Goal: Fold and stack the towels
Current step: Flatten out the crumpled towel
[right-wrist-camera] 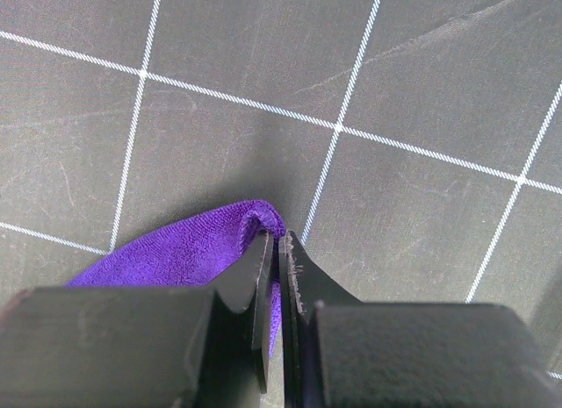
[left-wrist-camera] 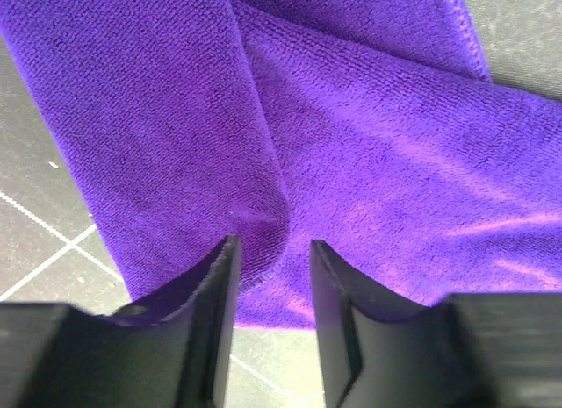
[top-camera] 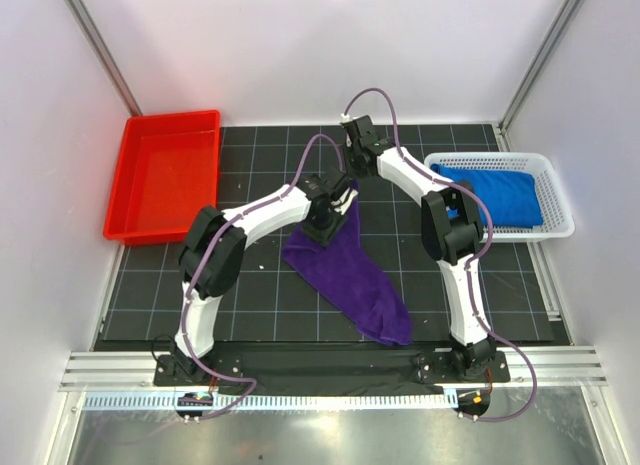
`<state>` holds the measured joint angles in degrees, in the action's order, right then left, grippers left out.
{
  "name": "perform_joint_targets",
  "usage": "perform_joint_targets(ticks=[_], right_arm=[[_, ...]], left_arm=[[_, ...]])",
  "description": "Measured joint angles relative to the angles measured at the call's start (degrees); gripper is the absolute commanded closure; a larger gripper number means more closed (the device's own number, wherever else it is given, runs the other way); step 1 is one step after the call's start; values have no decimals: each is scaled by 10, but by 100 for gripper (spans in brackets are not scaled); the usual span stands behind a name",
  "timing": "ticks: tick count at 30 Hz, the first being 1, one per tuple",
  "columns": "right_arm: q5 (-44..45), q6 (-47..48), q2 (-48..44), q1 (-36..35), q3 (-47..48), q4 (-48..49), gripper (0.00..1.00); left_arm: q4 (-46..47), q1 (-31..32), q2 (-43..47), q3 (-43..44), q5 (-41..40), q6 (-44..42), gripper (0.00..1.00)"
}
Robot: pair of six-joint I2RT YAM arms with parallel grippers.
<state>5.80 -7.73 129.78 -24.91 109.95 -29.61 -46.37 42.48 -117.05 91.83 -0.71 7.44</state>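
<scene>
A purple towel (top-camera: 352, 275) lies crumpled on the black grid mat, stretching from the middle toward the near edge. In the left wrist view a folded edge of this purple towel (left-wrist-camera: 369, 145) lies just ahead of my left gripper (left-wrist-camera: 274, 243), which is open with its fingertips either side of that fold. From above, the left gripper (top-camera: 325, 223) sits over the towel's upper part. My right gripper (right-wrist-camera: 281, 241) is shut on a corner of the purple towel (right-wrist-camera: 193, 250), just above the mat. A blue towel (top-camera: 495, 190) lies in the white basket.
A white mesh basket (top-camera: 560, 200) stands at the right edge of the mat. A red plastic tray (top-camera: 165, 170) sits at the back left. White walls and metal posts close in the work area.
</scene>
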Motion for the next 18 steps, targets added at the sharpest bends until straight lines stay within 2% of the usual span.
perform_joint_targets(ticks=[4,10,13,14,15,18], right_arm=[[-1,0,0,0,-2,1,95],[-7,0,-1,0,-17,5,95],[-7,0,-3,0,-22,5,95],[-7,0,-3,0,-23,5,95],[-6,0,-4,0,-23,5,96],[-7,0,-12,0,-28,6,96]], left_arm=[[-6,2,-6,3,-8,1,68],[-19,9,-30,6,-19,0,71],[-20,12,-35,6,-28,5,81],[-20,13,-35,6,-31,5,86],[-20,13,-34,6,-35,8,96],[-19,13,-32,6,-43,12,100]])
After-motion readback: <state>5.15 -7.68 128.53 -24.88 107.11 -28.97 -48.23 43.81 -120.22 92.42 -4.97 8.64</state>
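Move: The loose folded edge of the purple towel lies almost under my left hand, about 2 cm down and 1 cm to the left. The towel's left corner is some 8 cm to the left of that hand and level with it. The towel corner my right hand holds is about 21 cm ahead and 9 cm to the right of my left hand, 2 cm higher. From my right hand, the folded edge is some 21 cm back, 9 cm left and 5 cm below. My left hand sinks about 2 cm onto the folded edge, easing slightly left and tilting about 5 degrees so its left side rises. The half-open fingers close along the way and shut at the bottom, pinching the purple cloth. My right hand keeps its grip on the far corner, held off the table, giving back about 1 cm towards me and dipping a little. ##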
